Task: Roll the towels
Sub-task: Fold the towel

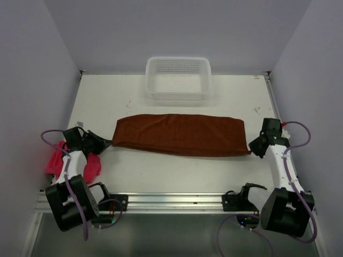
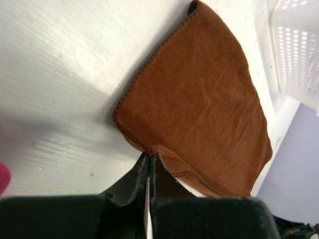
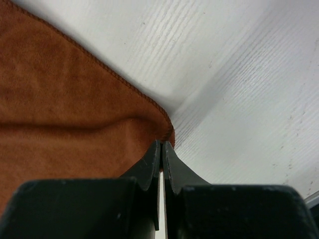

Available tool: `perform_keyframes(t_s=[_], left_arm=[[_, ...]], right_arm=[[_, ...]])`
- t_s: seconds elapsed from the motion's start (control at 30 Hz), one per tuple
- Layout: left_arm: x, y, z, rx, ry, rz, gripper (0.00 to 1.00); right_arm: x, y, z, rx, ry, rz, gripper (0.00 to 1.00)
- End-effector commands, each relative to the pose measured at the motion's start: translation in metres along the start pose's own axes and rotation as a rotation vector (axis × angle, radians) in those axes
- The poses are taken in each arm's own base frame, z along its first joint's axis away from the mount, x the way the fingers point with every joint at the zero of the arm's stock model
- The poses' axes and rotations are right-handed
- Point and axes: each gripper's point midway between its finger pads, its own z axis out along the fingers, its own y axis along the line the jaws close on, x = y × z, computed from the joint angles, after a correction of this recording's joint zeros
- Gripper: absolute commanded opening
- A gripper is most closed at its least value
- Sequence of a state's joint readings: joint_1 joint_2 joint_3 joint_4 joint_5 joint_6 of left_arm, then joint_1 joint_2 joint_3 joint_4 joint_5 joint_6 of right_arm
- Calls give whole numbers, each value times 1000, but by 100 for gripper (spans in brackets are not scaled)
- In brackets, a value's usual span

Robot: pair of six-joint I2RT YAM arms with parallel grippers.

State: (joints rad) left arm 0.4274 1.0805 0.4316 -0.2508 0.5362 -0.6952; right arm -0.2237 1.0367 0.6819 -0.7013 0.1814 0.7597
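The rust-brown towel [image 1: 180, 134] lies folded into a long strip across the middle of the table. My left gripper [image 1: 107, 143] is shut on the strip's near left corner [image 2: 149, 150], pinching the hem. At the other end, my right gripper [image 1: 252, 145] is shut on the near right corner [image 3: 167, 134]. The brown towel [image 2: 199, 99] fills most of the left wrist view, and the same towel [image 3: 60, 99] covers the left half of the right wrist view. A bright pink towel [image 1: 91, 166] is bunched at the table's left edge, partly hidden under my left arm.
A white mesh basket [image 1: 178, 92] stands at the back of the table, behind the brown towel; its wall [image 2: 299, 55] shows in the left wrist view. A metal rail [image 1: 171, 201] runs along the table's near edge between the arm bases.
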Motion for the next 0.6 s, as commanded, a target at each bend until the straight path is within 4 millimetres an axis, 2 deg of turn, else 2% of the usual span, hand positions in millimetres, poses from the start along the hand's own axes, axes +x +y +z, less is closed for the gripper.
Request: perform_keyframes(t_s=[0.0,0.1,0.3,0.57], left_arm=[[-32,-9,0,4,-66,28,0],[-36,-18,5,57,-59,5,0],[-57,-39,5,121,-103,16,0],[-73,-58,9,151,-127,-1,0]], right_arm=[[-34,15,-6,-12,-98,51,0],[-45,25,-4,-15,-99,63,0],[-62,45,2,-31,-108,88,0],[-68,76,15,-94,-48,104,0]])
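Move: Each hand holds a near corner of the brown towel. From the left hand its far left corner lies about 12 cm ahead, 3 cm right and 5 down; the pink towel is some 8 cm back and 15 cm left, the white basket about 29 cm ahead and 28 right. From the right hand the far right corner lies some 15 cm ahead, 2 cm left and 5 down, the basket about 33 cm ahead and 30 left. With fingers still shut on the brown towel's near corners, both hands carry the raised near edge forward over the part lying on the table, towards the far edge, the right going about 7 cm and rising slightly, almost straight ahead. The left goes about 5 cm forward while rising some 2.5 cm and easing a little outward to its left, away from the right hand, and both wrists hold nearly the same attitude. ##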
